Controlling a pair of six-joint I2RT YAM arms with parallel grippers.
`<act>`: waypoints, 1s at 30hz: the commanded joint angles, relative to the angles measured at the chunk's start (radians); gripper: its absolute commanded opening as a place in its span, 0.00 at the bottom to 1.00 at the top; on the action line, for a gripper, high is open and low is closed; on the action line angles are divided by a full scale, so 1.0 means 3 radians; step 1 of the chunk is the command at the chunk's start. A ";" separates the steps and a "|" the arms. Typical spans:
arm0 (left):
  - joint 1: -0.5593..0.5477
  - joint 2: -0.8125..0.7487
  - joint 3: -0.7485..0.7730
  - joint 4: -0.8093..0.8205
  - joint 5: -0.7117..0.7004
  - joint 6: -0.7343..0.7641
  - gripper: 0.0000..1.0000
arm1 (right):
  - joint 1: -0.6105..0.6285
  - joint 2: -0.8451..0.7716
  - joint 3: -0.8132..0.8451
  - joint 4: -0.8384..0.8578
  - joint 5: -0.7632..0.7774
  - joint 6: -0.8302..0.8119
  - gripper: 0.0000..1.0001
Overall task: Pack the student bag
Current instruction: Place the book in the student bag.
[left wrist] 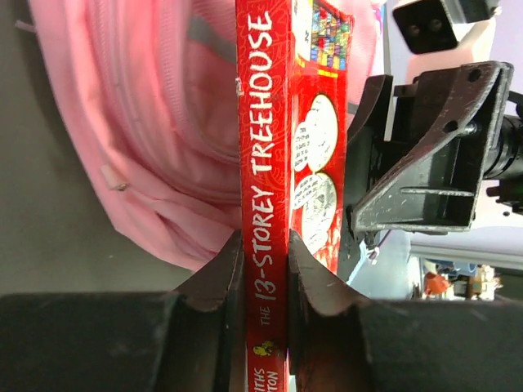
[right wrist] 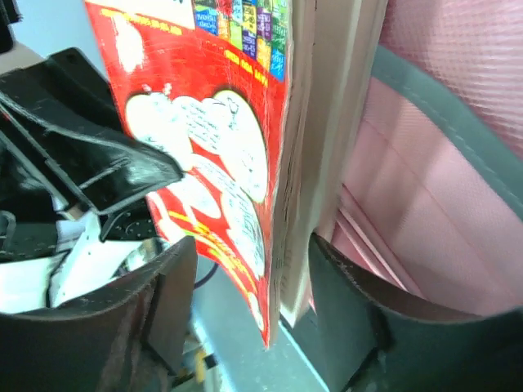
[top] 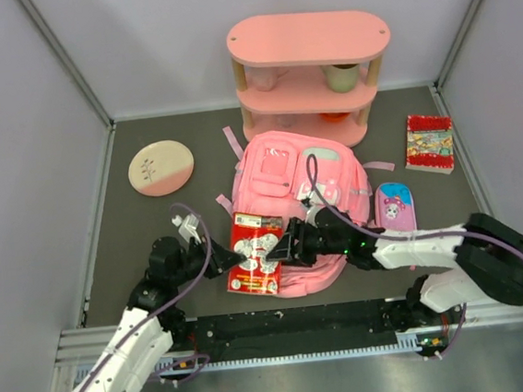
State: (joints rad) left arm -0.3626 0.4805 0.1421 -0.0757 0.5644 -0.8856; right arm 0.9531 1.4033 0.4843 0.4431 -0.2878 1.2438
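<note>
The pink student bag [top: 287,170] lies flat mid-table, its near end by both grippers. A red book, "The 13-Storey Treehouse" [top: 255,252], lies nearly flat at the bag's near left corner. My left gripper [top: 239,251] is shut on the book's spine [left wrist: 263,163], both pads [left wrist: 225,273] pressed against it, with pink bag fabric [left wrist: 147,122] behind. My right gripper [top: 280,247] faces it from the other side. In the right wrist view its jaws [right wrist: 253,278] stand open around the book's page edge [right wrist: 221,147], with a gap to the back cover and the bag's pink lining [right wrist: 441,188] beyond.
A pink three-tier shelf [top: 310,71] holding a cup [top: 343,77] stands at the back. A round pink-and-cream plate [top: 160,167] lies at the left. A purple-pink pencil case [top: 395,206] and another red book [top: 430,144] lie to the bag's right.
</note>
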 commanded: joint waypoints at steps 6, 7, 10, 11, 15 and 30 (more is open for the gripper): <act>-0.0029 0.0275 0.1258 -0.0612 0.0729 0.1080 0.00 | -0.0150 -0.1920 0.0287 -0.2243 0.1026 -0.1527 0.82; -0.0039 0.0331 0.1320 -0.0591 0.0873 0.1126 0.00 | -0.0185 -0.2023 0.0419 -0.2335 0.1046 -0.1766 0.87; -0.0054 0.0545 0.1525 -0.0556 0.1368 0.1305 0.00 | -0.0272 -0.2284 0.0716 -0.2637 0.1052 -0.2140 0.93; -0.0059 0.0632 0.1561 -0.0530 0.1482 0.1331 0.00 | -0.0354 -0.2320 0.0783 -0.2678 0.1006 -0.2228 0.93; -0.0156 0.0755 0.1745 -0.0484 0.1912 0.1443 0.00 | -0.0492 -0.2310 0.1121 -0.2796 0.0633 -0.2616 0.98; -0.0847 0.1052 0.1955 -0.0290 0.2005 0.1556 0.00 | -0.0498 -0.1492 0.1618 -0.2786 -0.1196 -0.3292 0.98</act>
State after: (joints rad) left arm -0.5774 0.7967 0.6712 -0.3195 1.1324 -0.4389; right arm 0.7918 0.9440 0.9451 -0.4278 -0.3973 0.2867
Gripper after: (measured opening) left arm 0.231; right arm 0.987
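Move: The left hand grips the book by its spine, the book's middle about 5 cm to the hand's right and 1 cm ahead. From that hand the student bag's middle lies some 10 cm ahead, 17 cm right and 8 cm below. From the already opening right hand, the bag is about 10 cm ahead, 8 cm right and 8 cm below, the book some 5 cm left, and the pencil case roughly 9 cm ahead and 30 cm right. Left carries the book some 14 cm up, back and clockwise, while right opens wide, withdrawing up and right. ##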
